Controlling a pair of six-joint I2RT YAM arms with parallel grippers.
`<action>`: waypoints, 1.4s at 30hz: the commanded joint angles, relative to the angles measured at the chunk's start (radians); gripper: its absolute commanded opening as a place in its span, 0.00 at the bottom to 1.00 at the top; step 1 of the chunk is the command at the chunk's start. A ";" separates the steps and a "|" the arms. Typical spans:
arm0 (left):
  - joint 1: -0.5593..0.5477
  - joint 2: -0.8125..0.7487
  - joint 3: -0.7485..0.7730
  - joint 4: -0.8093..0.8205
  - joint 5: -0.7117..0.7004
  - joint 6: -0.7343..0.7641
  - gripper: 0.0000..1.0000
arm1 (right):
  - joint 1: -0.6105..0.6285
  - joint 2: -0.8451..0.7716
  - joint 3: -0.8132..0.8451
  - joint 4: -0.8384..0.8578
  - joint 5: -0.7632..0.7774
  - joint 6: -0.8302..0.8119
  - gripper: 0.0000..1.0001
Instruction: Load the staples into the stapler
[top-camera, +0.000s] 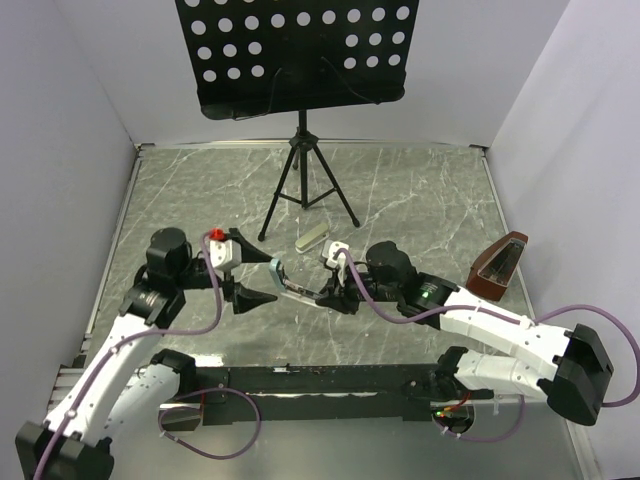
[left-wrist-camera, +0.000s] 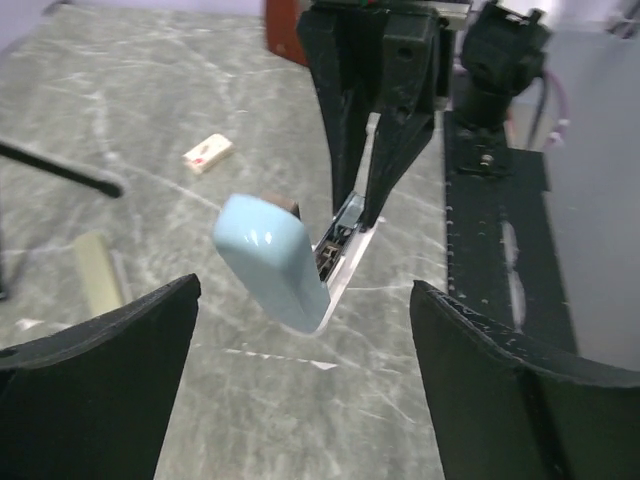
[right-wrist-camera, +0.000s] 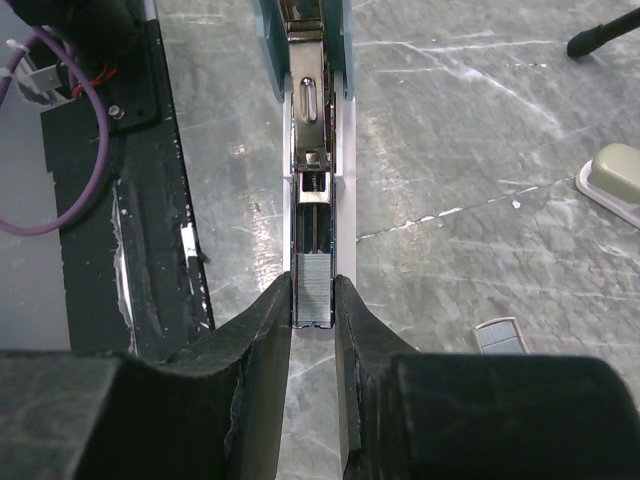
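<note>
A light-blue stapler (top-camera: 290, 283) lies hinged open between my grippers. In the right wrist view its metal channel (right-wrist-camera: 315, 120) runs away from me, with a silvery strip of staples (right-wrist-camera: 313, 275) at the near end. My right gripper (right-wrist-camera: 313, 305) is shut on the sides of that channel end; it also shows in the top view (top-camera: 335, 293). My left gripper (left-wrist-camera: 305, 295) is wide open, with the raised blue cap (left-wrist-camera: 270, 255) just ahead of and between its fingers, untouched. The small staple box (left-wrist-camera: 208, 152) lies on the table beyond; it also shows in the right wrist view (right-wrist-camera: 500, 335).
A second, beige stapler (top-camera: 311, 240) lies just behind the blue one. A music stand's tripod (top-camera: 305, 190) stands at mid-table, one leg close by (left-wrist-camera: 60, 170). A brown metronome (top-camera: 500, 265) stands at the right. The arms' black base rail (top-camera: 320, 378) runs along the near edge.
</note>
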 joint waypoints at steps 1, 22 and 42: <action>0.006 0.088 0.093 -0.017 0.174 0.066 0.89 | 0.005 -0.036 -0.015 0.058 -0.037 -0.020 0.00; 0.004 0.435 0.347 -0.572 0.382 0.555 0.51 | 0.006 -0.027 -0.021 0.079 -0.059 -0.018 0.00; -0.200 0.398 0.278 -0.374 0.057 0.244 0.18 | 0.006 0.070 -0.009 0.120 -0.060 -0.026 0.00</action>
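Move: The light-blue cap end of the stapler's raised top arm stands between the left hand's open fingers, about 2 cm to its right, 1 cm ahead and 1 cm lower. The right hand keeps hold of the staple magazine's end, roughly 10 cm right, 1 cm back and 4 cm below the left hand. The cap lies about 8 cm left, 2 cm ahead and 3 cm above the right hand. The green stapler lies on the table some 12 cm ahead of the left hand, 11 cm right and 22 cm down. The left fingers close on both sides of the light-blue cap and pinch it, the hand having first eased about 2 cm right while turning nearly 20 degrees clockwise. Keeping that pinch, the left hand then goes another 2 cm right and 2.5 cm down, towards the right hand. The right hand, still gripping the magazine end, sinks about 2 cm and draws back about 1 cm. ##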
